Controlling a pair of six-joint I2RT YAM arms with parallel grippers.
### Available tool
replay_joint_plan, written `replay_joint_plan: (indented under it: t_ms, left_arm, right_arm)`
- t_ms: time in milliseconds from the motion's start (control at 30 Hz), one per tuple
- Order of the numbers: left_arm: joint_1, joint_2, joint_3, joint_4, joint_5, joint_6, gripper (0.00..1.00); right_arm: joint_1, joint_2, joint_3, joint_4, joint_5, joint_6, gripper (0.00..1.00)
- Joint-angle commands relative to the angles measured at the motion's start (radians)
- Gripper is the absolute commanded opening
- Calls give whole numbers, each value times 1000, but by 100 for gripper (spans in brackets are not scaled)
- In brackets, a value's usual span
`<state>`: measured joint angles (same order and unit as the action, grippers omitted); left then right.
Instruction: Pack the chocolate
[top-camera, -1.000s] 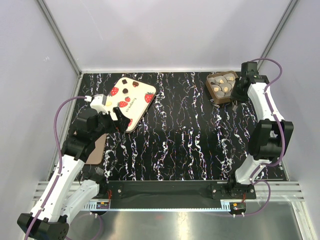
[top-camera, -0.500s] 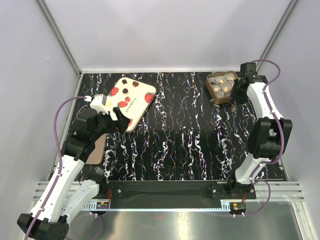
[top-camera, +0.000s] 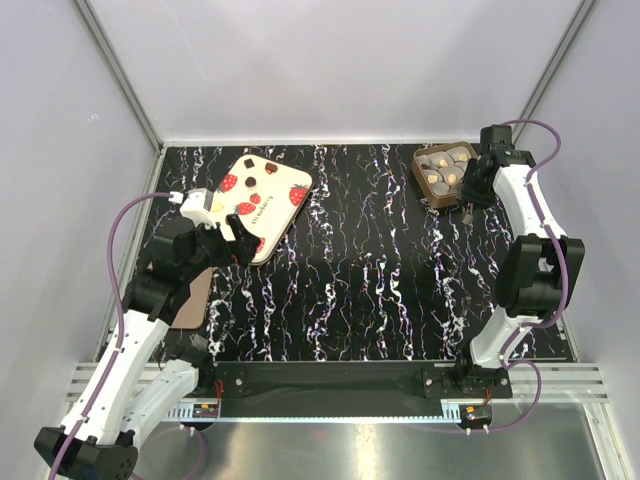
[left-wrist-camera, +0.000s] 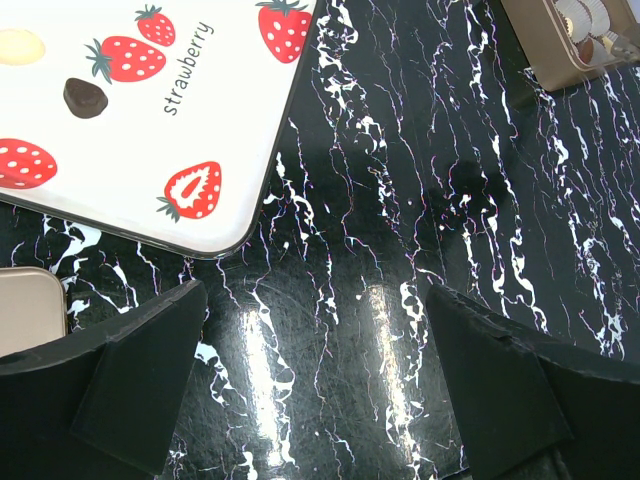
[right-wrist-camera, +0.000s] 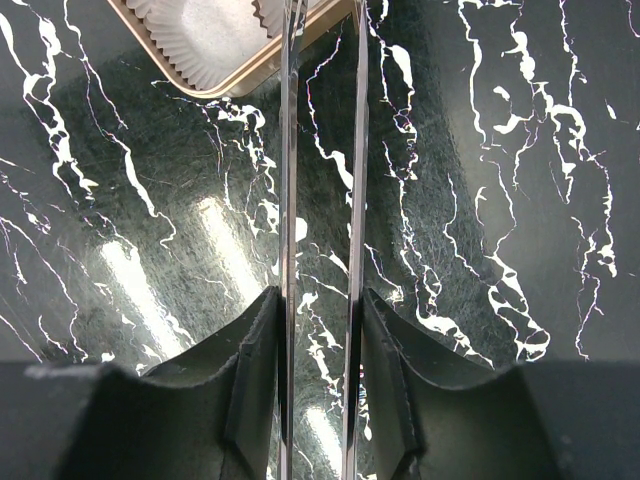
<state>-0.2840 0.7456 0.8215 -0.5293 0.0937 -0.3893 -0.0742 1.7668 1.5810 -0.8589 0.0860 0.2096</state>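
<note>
The chocolate (top-camera: 443, 168), small dark and pale pieces, sits partly in a square brown tray (top-camera: 428, 190) at the table's back right and partly on the strawberry lid. My right gripper (top-camera: 470, 188) hovers just right of the tray, shut on thin metal tweezers (right-wrist-camera: 356, 150). The two blades stand slightly apart, with their tips at the tray's corner (right-wrist-camera: 240, 75) beside a white paper cup (right-wrist-camera: 200, 35). My left gripper (top-camera: 232, 245) hangs open over bare table (left-wrist-camera: 315, 300), just near of the strawberry lid (top-camera: 262, 192). Nothing is between its fingers. The tray's edge (left-wrist-camera: 545, 55) also shows far off in the left wrist view.
The cream strawberry lid (left-wrist-camera: 150, 110) lies flat at the back left. A tan flat box part (top-camera: 192, 298) lies under the left arm, its corner (left-wrist-camera: 30, 310) beside the left finger. Grey walls close in the black marbled table (top-camera: 370, 280) on three sides.
The tweezers' blades have spread a little in the right gripper, which has shifted slightly by the tray. The left arm has not moved.
</note>
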Motion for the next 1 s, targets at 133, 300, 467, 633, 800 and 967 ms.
replay_joint_plan:
  t_ms: [133,300,467,633,800,967]
  left_arm:
    - [5,-11,1,34,-2,6,99]
    - [5,-5,2,35,-3,6,99]
    - [6,-3,4,35,-6,7,99]
    - [6,0,4,35,-11,4,99]
    - [9,-12,5,34,-40,-6,99]
    - [9,-23,1,25,-78,-11,99]
  right_arm:
    - [-1,-12,42,-9,-12,8,42]
    - [1,-9,85,-28,-35,16,42]
    - [46,-15,93,-6,-83,40,42]
    - [258,6,128,29,-83,73,41]
    - [462,45,143,231,-133,122,43]
    - [609,160,207,417,-146,143,43]
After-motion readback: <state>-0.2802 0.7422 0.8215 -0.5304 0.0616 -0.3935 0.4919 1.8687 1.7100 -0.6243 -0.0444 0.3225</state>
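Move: The dark chocolate nearest the tray's far right edge lies about 48 cm to the right hand's left, some 7 cm farther out and about 8 cm lower. A second chocolate is about 53 cm left and 4 cm out, and a third about 54 cm left and 9 cm out. The box's middle is only 6 cm ahead and 3 cm left. From the idle left hand, the first chocolate is about 22 cm ahead, 5 cm right and 15 cm below. With the slim metal tongs still in its grip and empty, the right hand pauses briefly at the near side of the box, rises about 1.5 cm, then sweeps fast to the left, some 29 cm in all, over the bare table towards the strawberry tray, ending about 3 cm higher than it began. On the way it swings roughly 30 degrees counter-clockwise and tips its fingers up a little from their steep downward slant, the opening staying as it was. ##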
